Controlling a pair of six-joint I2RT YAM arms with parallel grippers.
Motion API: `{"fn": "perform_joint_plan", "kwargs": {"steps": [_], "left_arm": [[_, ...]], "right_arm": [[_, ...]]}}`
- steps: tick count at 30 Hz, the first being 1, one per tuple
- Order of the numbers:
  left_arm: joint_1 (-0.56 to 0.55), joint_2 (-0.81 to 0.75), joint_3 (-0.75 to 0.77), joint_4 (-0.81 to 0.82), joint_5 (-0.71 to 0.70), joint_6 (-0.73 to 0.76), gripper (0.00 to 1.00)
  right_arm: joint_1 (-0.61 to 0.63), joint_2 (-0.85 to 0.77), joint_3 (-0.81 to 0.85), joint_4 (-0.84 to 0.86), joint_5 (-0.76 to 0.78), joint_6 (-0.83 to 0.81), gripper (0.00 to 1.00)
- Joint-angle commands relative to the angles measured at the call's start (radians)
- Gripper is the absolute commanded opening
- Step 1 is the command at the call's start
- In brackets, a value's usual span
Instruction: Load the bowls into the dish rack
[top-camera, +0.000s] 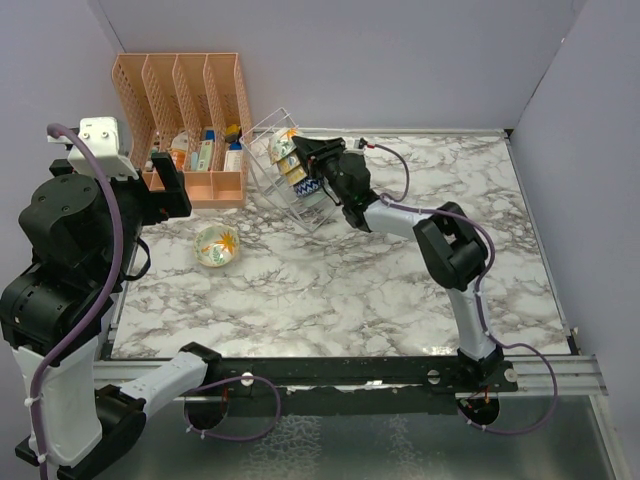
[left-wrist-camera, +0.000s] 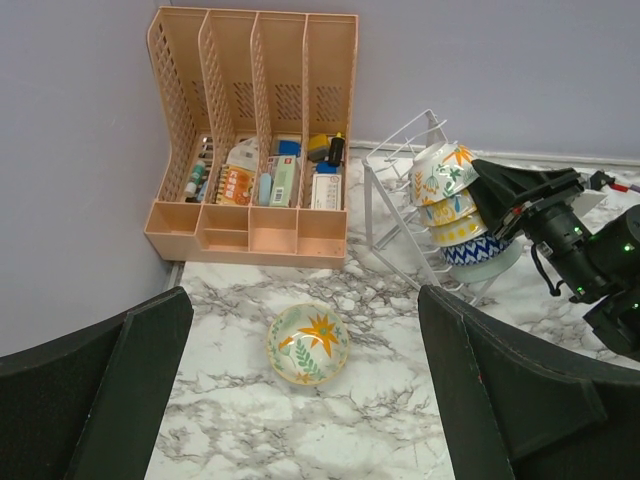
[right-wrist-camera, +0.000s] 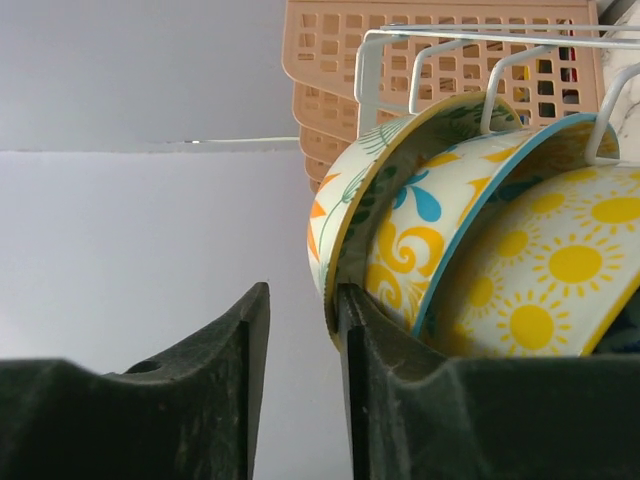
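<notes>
Several painted bowls stand on edge, stacked in the wire dish rack. The outermost is cream with orange and green leaves; behind it are a yellow-swirl bowl and a sun-pattern bowl. My right gripper is at that outermost bowl's rim. Its jaws are apart: one finger lies against the inside of the rim and the other stands clear of it. One more cream bowl with an orange flower sits upright on the marble table. My left gripper hangs wide open high above it.
An orange slotted organizer with small bottles stands at the back left, right beside the rack. Grey walls close the back and both sides. The marble table top stretches to the right of the rack.
</notes>
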Motion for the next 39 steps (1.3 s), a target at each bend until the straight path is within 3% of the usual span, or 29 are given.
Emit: {"fn": "perform_joint_plan", "kwargs": {"steps": [1,14,20,31,39], "left_arm": [[-0.007,0.001,0.022,0.011,-0.021,0.004,0.99],[-0.007,-0.001,0.034,0.011,-0.001,-0.015,0.99],[-0.007,-0.001,0.032,0.012,0.009,-0.024,0.99],[-0.007,0.000,0.062,0.004,0.003,-0.039,0.99],[-0.007,0.005,0.093,0.005,-0.007,-0.039,0.99]], "right_arm": [[0.005,-0.089,0.004,-0.098,0.045,0.010,0.37],[0.004,-0.211,-0.069,-0.314,0.041,0.041,0.42],[0.005,-0.239,-0.115,-0.331,-0.004,0.022,0.45],[0.121,-0.361,-0.001,-0.654,-0.062,-0.383,0.50],[0.294,-0.138,0.370,-0.964,-0.219,-0.729,0.56]]}}
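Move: The last bowl on the table lies some 26 cm to the right hand's left, about 13 cm back towards the base and roughly 21 cm below. The flowered bowl just racked is right at those fingers, about 2 cm ahead and 5 cm left; the dish rack's middle is some 12 cm below, 1 cm ahead and 3 cm left, the organizer about 9 cm ahead and 33 cm left. From the left hand, the last bowl is about 20 cm ahead, level sideways and 47 cm down. Open the right gripper further from its part-open state and ease it back off the rim of the racked flowered bowl, slowly at first. Then swing quickly back some 14 cm in all, with about 6 cm to the left and a little up, towards the last bowl, rolling the hand's left side down and turning it counter-clockwise, some 40 degrees together. Let the left hand lift a couple of centimetres. ##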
